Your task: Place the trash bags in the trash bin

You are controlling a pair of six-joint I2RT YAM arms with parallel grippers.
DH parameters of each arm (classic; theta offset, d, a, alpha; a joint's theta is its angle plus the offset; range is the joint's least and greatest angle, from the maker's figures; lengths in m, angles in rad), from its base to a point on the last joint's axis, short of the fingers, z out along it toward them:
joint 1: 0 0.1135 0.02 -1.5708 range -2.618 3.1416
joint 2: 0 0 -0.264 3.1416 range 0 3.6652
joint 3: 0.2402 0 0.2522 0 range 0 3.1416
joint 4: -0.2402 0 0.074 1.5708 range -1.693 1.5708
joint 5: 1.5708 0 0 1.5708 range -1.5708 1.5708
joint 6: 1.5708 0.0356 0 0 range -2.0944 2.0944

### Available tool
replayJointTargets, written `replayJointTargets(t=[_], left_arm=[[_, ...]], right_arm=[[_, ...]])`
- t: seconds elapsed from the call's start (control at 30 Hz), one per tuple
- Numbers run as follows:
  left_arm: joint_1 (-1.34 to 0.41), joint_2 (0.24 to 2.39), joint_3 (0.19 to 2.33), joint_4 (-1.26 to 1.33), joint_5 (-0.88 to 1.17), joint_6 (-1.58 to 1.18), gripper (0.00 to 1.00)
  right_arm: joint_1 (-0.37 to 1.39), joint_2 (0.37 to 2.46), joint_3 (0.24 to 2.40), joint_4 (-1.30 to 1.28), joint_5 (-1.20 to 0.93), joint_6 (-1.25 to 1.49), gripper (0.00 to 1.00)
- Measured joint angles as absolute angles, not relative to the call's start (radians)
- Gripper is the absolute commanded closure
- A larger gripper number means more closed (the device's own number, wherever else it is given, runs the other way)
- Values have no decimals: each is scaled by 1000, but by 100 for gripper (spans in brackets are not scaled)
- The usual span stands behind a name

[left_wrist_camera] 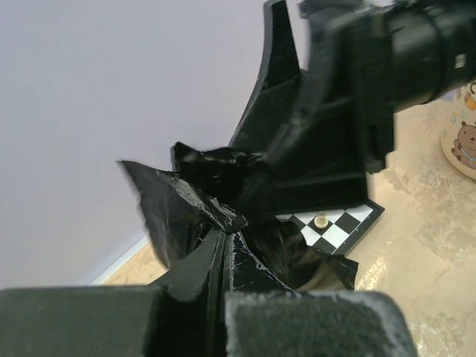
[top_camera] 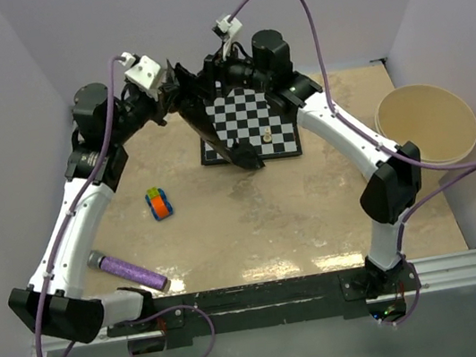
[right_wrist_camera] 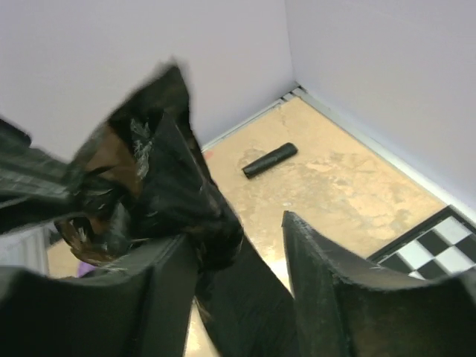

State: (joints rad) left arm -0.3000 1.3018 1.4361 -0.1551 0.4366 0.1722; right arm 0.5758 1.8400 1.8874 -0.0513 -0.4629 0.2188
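Observation:
A large wrinkled black trash bag (top_camera: 216,127) hangs in the air from my left gripper over the chessboard (top_camera: 256,121). My left gripper (top_camera: 168,97) is shut on its upper edge; the film bunches out past the closed fingertips (left_wrist_camera: 223,242). My right gripper (right_wrist_camera: 238,245) meets it from the other side and stands open, a fold of the bag (right_wrist_camera: 178,201) lying against its left finger (right_wrist_camera: 163,290) with a gap to the right finger (right_wrist_camera: 327,282). A short black trash bag roll (right_wrist_camera: 270,160) lies on the table near the back wall. The cream trash bin (top_camera: 426,123) stands at the far right.
A white chess piece (top_camera: 265,135) stands on the chessboard. A small colourful toy car (top_camera: 160,202) sits left of centre. A purple textured roll (top_camera: 130,270) lies near the left arm's base. Walls close in the back and both sides.

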Motion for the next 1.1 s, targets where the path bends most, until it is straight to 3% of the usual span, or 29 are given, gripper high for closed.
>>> replayJointTargets(t=[0.03,0.1,0.27,0.5,0.53,0.6,0.77,0.83,1.1], left_arm=[[-301,1296,1433,-156,442,175,100],[-302,1284,1426,-161,450,178,100],[-303,1265,1402,-184,410,201,100],[-303,1245,1353,-215,317,213,100],[-303,1245,1349,-215,304,213,98],[-303,1246,1348,-215,289,212,70],[-303,1246,1348,-196,323,200,40],[-303,1245,1348,-174,362,193,34],[-311,1308,1426,-132,440,132,29]], right_arm=[[576,1849,1893,-51,-460,218,77],[577,1863,1899,-52,-454,217,90],[578,1864,1905,-72,-352,196,100],[562,1830,1890,-113,-247,145,100],[560,1814,1879,-115,-244,137,100],[556,1790,1865,-114,-252,122,100],[556,1745,1843,-114,-259,66,100],[556,1735,1839,-115,-255,50,100],[556,1729,1813,-117,-252,3,100]])
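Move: The bag's gathered mouth lies between the two hands at their height: about 2 cm back and 3 cm left of the half-closed right hand, and roughly 2 cm ahead and 3 cm right of the left fingertips, which already pinch it. The chessboard's middle is some 15 cm ahead, 10 cm right and 40 cm below the right hand. From the left hand the toy car lies about 12 cm left, 2 cm back and 38 cm down. Easing forward about 3 cm, the right hand finishes closing and pinches the bag's mouth, then draws some 5 cm to the right and a little back, swinging about 15 degrees clockwise with its fingers tipping up. The left hand, still shut on the mouth, dips some 3 cm and shifts left, then opens wide and lets go as it rises rightward to roughly its starting place. ##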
